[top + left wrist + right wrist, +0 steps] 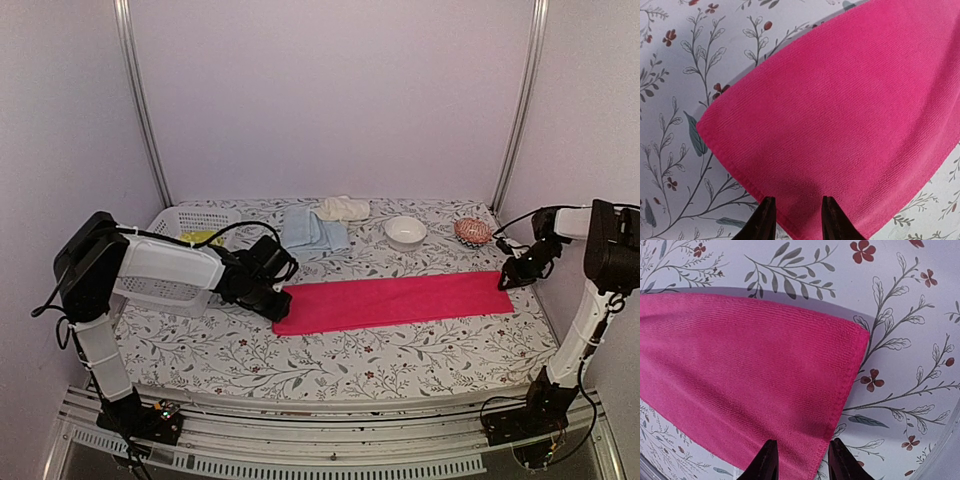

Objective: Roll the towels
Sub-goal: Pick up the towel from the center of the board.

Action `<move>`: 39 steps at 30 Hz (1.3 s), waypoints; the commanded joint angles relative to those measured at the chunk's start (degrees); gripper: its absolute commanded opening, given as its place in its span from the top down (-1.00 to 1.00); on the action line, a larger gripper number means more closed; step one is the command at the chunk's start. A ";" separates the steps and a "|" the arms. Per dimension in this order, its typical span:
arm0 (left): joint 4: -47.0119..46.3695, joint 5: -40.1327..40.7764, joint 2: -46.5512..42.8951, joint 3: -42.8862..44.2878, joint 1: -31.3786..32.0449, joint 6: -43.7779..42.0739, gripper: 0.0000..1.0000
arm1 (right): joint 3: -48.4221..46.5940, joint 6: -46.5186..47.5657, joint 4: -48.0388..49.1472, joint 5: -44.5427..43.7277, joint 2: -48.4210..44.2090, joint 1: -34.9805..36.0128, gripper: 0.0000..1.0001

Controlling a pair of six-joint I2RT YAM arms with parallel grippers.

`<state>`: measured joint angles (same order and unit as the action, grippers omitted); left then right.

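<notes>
The hot pink towel (395, 301) lies flat as a long folded strip across the middle of the table. My left gripper (279, 297) is open just above its left end; in the left wrist view the fingertips (765, 220) stand apart over the towel's (840, 110) corner, holding nothing. My right gripper (508, 279) is open over its right end, jaws straddling the hemmed edge of the towel (740, 370) in the right wrist view. The light blue towel (312, 230) and the cream towel (343, 208) lie at the back. The yellow-green towel (201, 238) sits in a basket.
A white plastic basket (185, 222) stands at the back left, partly behind my left arm. A white bowl (405, 232) and a red patterned bowl (472, 232) stand at the back right. The floral table covering (350, 360) lies under everything.
</notes>
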<state>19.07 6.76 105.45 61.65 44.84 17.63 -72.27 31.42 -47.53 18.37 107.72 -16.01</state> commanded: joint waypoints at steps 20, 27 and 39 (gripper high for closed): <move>-0.35 3.23 -1.89 -1.65 -0.94 0.47 0.31 | -0.17 -2.88 2.69 -11.60 8.91 4.66 0.74; 0.27 3.92 -3.26 -2.86 -1.61 0.04 0.31 | -5.72 -1.42 -1.84 -9.84 6.52 -0.56 0.95; 0.47 -0.81 -0.90 0.33 -2.63 -0.98 0.31 | -24.28 0.54 -18.20 -4.19 2.95 -3.39 0.94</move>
<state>19.20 8.51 103.85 59.24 42.94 17.54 -93.78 30.94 -57.58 8.75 112.33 -20.34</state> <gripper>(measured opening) 0.346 0.031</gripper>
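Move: The pink towel's right end lies right under my right hand, about 1 cm ahead and 3 cm below. The striped bowl stands some 21 cm ahead of that hand and 3 cm to its left; the white bowl is about 20 cm ahead and 23 cm to its left, both near table height. From my left hand, poised over the other end, that right end lies roughly 55 cm to the right and 7 cm ahead. I settle my right hand some 2.5 cm down onto the towel's right end, easing slightly forward and tilting a little, and close my part-open fingers to pinch the hem. Then I pull the end right and up, about 7 cm across and 9 cm high, drifting forward too. My left hand, fingers still open, slides about 2 cm left. ##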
